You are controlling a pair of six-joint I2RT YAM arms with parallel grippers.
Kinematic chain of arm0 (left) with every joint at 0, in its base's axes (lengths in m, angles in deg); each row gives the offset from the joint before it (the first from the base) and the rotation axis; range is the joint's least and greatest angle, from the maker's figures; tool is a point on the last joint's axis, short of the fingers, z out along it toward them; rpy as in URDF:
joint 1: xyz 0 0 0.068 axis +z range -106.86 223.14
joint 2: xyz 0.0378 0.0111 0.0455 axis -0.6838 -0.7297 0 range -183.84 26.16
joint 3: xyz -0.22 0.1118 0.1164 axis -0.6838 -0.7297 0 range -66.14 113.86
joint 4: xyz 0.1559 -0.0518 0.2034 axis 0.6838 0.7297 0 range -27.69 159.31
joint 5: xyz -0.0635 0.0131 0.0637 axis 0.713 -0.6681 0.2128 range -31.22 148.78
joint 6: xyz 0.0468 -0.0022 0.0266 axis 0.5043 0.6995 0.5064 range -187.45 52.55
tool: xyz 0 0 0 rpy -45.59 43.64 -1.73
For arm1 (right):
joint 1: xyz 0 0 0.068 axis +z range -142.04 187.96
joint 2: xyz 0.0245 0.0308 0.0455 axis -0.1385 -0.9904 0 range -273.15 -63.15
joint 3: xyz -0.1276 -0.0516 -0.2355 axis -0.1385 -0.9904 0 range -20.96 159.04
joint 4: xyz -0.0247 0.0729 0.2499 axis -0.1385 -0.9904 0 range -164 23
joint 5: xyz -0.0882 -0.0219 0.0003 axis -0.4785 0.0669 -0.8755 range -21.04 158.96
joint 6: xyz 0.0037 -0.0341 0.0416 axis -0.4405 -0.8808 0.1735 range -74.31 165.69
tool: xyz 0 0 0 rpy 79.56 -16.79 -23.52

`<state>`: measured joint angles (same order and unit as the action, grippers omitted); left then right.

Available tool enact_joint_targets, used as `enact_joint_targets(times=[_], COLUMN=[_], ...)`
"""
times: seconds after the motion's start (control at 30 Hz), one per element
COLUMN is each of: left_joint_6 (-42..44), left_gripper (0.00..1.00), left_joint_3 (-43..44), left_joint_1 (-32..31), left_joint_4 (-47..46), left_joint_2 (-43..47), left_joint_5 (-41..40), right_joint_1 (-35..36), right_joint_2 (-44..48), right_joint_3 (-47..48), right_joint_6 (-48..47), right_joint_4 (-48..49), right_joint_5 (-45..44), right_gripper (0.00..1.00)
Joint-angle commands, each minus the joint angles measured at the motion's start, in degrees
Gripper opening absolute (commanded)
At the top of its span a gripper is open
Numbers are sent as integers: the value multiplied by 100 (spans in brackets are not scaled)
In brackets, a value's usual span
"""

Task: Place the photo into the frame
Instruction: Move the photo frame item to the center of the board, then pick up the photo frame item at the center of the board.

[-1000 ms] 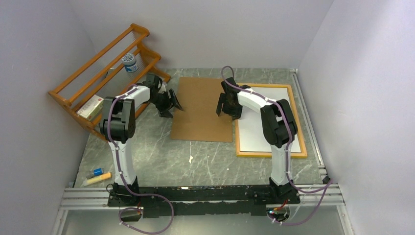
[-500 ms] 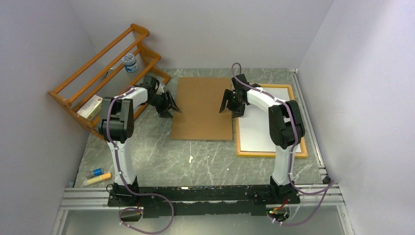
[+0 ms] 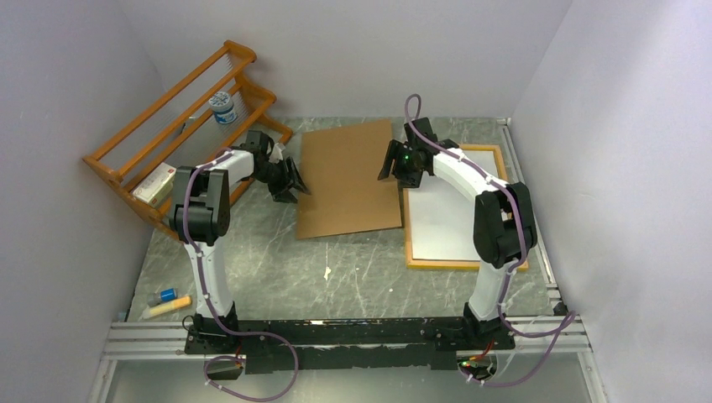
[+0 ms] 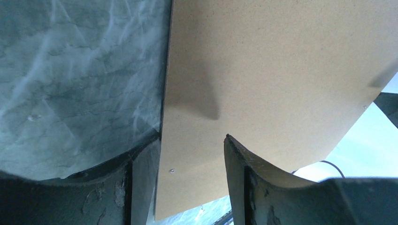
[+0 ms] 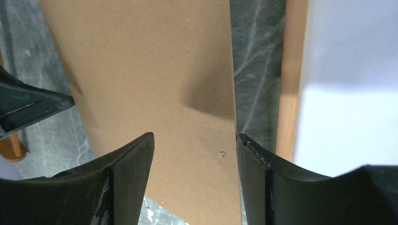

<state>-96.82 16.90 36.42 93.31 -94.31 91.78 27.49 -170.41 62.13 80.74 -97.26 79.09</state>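
The frame (image 3: 466,264) lies back side up at the right, its wood-orange border around the photo's plain white back (image 3: 445,222). A brown hardboard panel (image 3: 348,180) lies mid-table, tilted, its right edge next to the frame. My left gripper (image 3: 291,186) is open at the panel's left edge. In the left wrist view the gripper (image 4: 192,139) is over the panel (image 4: 272,70). My right gripper (image 3: 395,168) is open at the panel's right edge. In the right wrist view the gripper (image 5: 195,136) straddles the panel's right edge, with the frame border (image 5: 291,70) and photo (image 5: 347,93) to the right.
An orange-brown slatted rack (image 3: 168,126) stands at the back left, holding a can (image 3: 222,107) and a small box (image 3: 155,185). A blue-capped tube (image 3: 165,295) and a yellow stick (image 3: 168,306) lie front left. A metal rail (image 3: 533,218) runs along the right side.
The hardboard panel has tilted, its right side lifting off the table. My right gripper has risen with that side. My left gripper has barely shifted.
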Motion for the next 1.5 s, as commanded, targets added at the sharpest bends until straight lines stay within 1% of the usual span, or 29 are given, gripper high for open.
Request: enact_joint_targets(times=[0.0,0.27,0.47,0.63,0.77,0.9,1.07,1.23,1.37,1.47], left_joint_6=[26,26,11,123,239,278,290,309,317,320], left_gripper=[59,58,58,59,59,59,59,59,59,59], left_joint_3=[-332,-242,-201,-105,-3,36,70,135,183,239], left_joint_1=[-527,-887,-1032,-1033,-1033,-1033,-1033,-1033,-1033,-1033], left_joint_4=[181,125,147,328,477,529,562,604,634,657], left_joint_2=[-273,-391,-467,-533,-595,-631,-670,-720,-750,-764], left_joint_5=[343,453,335,123,-24,-115,-145,-148,-136,-140], right_joint_1=[67,-280,-439,-458,-477,-525,-605,-644,-650,-649], right_joint_2=[305,643,746,569,392,285,-11,-218,-111,194], right_joint_3=[-145,-779,-1135,-1160,-1075,-961,-711,-605,-669,-809], right_joint_6=[70,-67,-110,-289,-304,-317,-450,-608,-703,-753], right_joint_4=[140,93,73,-83,-260,-258,-197,-25,144,357], right_joint_5=[237,-259,-716,-1166,-1626,-1692,-1474,-784,-266,139], right_gripper=[66,65,65,65,68,69,69,69,68,67])
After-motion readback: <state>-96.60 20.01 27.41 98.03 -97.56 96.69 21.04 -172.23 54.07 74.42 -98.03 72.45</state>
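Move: The frame to be covered has its middle about 24 cm to the right of the right hand, 4 cm back and 9 cm below; its left bar is just 6 cm right, 4 cm back and as far below. The brown board's middle is some 13 cm left of that hand, 1 cm ahead and 4 cm lower. From the left hand the frame is about 49 cm right and 2 cm back, nearly level, the board's middle 14 cm right, 3 cm ahead and slightly higher. Carry the raised right edge of the board over the frame's left bar: take the right gripper about 10 cm right while sinking some 7 cm and drawing a little back, then ease it about 2 cm left and slightly forward. With the left gripper's outer finger still against the left edge, push the board right about 7 cm and back 4 cm, turning slightly clockwise, then hold. Keep both grippers part open. ##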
